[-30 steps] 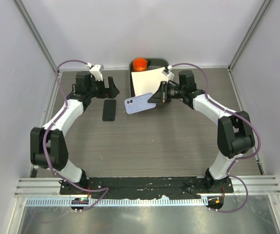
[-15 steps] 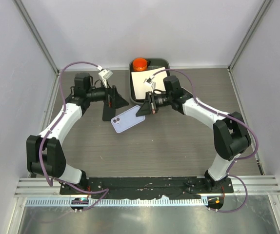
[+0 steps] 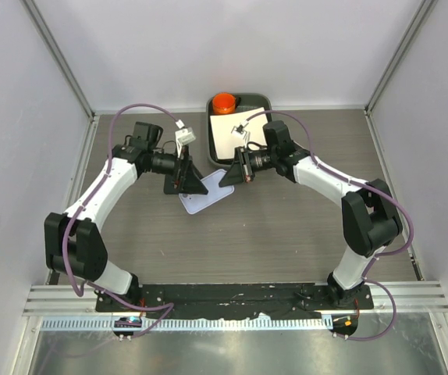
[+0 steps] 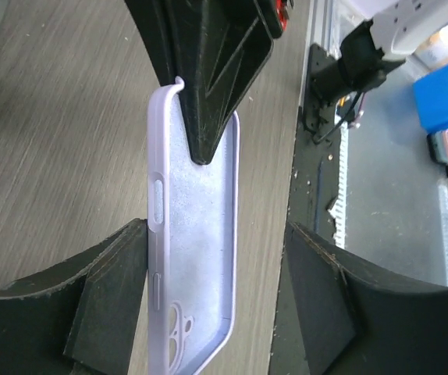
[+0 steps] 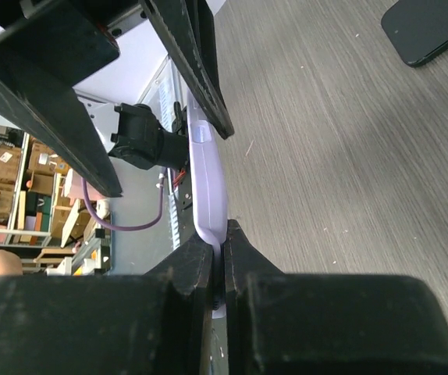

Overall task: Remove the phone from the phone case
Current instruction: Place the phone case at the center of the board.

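The lilac phone case [image 3: 207,200] is empty; its inside and camera cutout [image 4: 179,344] face the left wrist view. My right gripper [image 3: 229,178] is shut on one end of the case [image 5: 208,180], holding it roughly flat well above the table. My left gripper [image 3: 193,184] is open and straddles the other end. One finger [image 4: 107,305] lies against the case's edge [image 4: 197,234]; the other finger [image 4: 325,297] stands apart. The black phone [image 5: 431,27] lies flat on the table in the right wrist view. In the top view the left gripper partly hides it.
A dark tray [image 3: 249,100] at the back holds a white sheet [image 3: 225,131] and an orange round object [image 3: 224,102]. White walls close the table on the left, right and back. Both arm bases stand at the near edge.
My right gripper carried the case down and left toward the table's middle. My left gripper swung right from beside the phone to straddle the case, its jaws narrowing.
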You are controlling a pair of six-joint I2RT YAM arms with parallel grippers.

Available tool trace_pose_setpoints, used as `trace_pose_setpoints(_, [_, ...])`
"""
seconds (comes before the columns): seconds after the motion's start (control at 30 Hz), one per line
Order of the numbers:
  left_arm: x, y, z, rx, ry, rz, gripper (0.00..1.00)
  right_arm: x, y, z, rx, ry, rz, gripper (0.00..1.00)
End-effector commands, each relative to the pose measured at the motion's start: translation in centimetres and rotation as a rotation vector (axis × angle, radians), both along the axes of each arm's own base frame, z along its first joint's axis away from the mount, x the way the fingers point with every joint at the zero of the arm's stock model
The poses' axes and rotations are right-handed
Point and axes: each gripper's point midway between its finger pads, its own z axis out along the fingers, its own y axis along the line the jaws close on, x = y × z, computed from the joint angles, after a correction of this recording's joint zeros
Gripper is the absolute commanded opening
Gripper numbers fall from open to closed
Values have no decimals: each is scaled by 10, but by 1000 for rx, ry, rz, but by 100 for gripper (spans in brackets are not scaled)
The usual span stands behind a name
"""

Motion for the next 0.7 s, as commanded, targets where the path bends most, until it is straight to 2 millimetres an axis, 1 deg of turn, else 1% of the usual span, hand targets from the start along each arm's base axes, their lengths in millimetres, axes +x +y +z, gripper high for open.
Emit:
trace_pose_setpoints(0.0, [-17, -5, 1, 20, -27, -71, 69, -3, 0, 41, 71, -117, 31, 1])
trace_pose_setpoints(0.07, [-18, -6, 0, 24, -31, -74, 66, -4, 0, 43, 74, -124, 33, 1])
trace_pose_setpoints(0.1, [-18, -6, 0, 27, -35, -73, 59, -4, 0, 43, 74, -126, 32, 1])
trace_pose_setpoints(0.17, [-17, -7, 0, 30, -38, -74, 49, -4, 0, 42, 72, -126, 33, 1])
trace_pose_setpoints(0.2, [-17, -7, -1, 34, -34, -72, 38, -4, 0, 43, 71, -130, 32, 1])
trace_pose_setpoints(0.27, [-17, -7, -2, 37, -33, -70, 28, -4, 0, 42, 70, -127, 32, 1])
trace_pose_setpoints(0.3, [-16, -7, -3, 41, -33, -66, 21, -4, -1, 42, 68, -127, 29, 1])
trace_pose_setpoints(0.37, [-15, -7, -5, 49, -37, -58, 16, -3, -1, 42, 69, -129, 28, 1])
trace_pose_setpoints(0.4, [-15, -7, -5, 49, -40, -57, 6, -3, -1, 43, 69, -132, 28, 1])
trace_pose_setpoints(0.43, [-13, -6, -5, 53, -51, -50, 0, -3, -1, 43, 69, -133, 29, 2])
trace_pose_setpoints(0.47, [-14, -6, -6, 55, -40, -38, 0, -3, -1, 43, 69, -134, 27, 12])
trace_pose_setpoints(0.5, [-12, -5, -5, 56, -47, -28, 0, -3, -1, 44, 69, -138, 25, 20])
trace_pose_setpoints(0.53, [-6, -6, -6, 65, -79, -8, 0, -1, -2, 45, 69, -142, 17, 27])
trace_pose_setpoints(0.57, [-5, -5, -7, 71, -49, 30, 0, 0, -3, 46, 69, -147, 13, 41])
trace_pose_setpoints(0.6, [-1, -3, -9, 79, -59, 59, 0, 5, -5, 47, 65, -153, -7, 52])
trace_pose_setpoints(0.63, [6, -3, -12, 78, -78, 90, 0, 8, -7, 48, 62, -158, -23, 68])
trace_pose_setpoints(0.67, [14, 1, -16, 105, -65, 155, 0, 11, -9, 49, 59, -163, -39, 74])
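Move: The phone case hangs between the hands, its middle some 2 cm to the left hand's right, 2 cm back and just below. The right hand still grips its right end, so from there the middle lies about 7 cm left and 4 cm back. The black phone lies on the table roughly 11 cm ahead of the left hand and 11 cm to its left, some 15 cm lower; the grey bin stands about 31 cm ahead and 15 cm right of the left hand. The left fingers shut from three-quarters open and pinch the case's forward long edge near the middle, the hand sinking about 2 cm with a slight draw back. The right hand, still gripping the right end, eases back some 1.5 cm, then opens past halfway and lets go of the case while beginning to come forward again. ##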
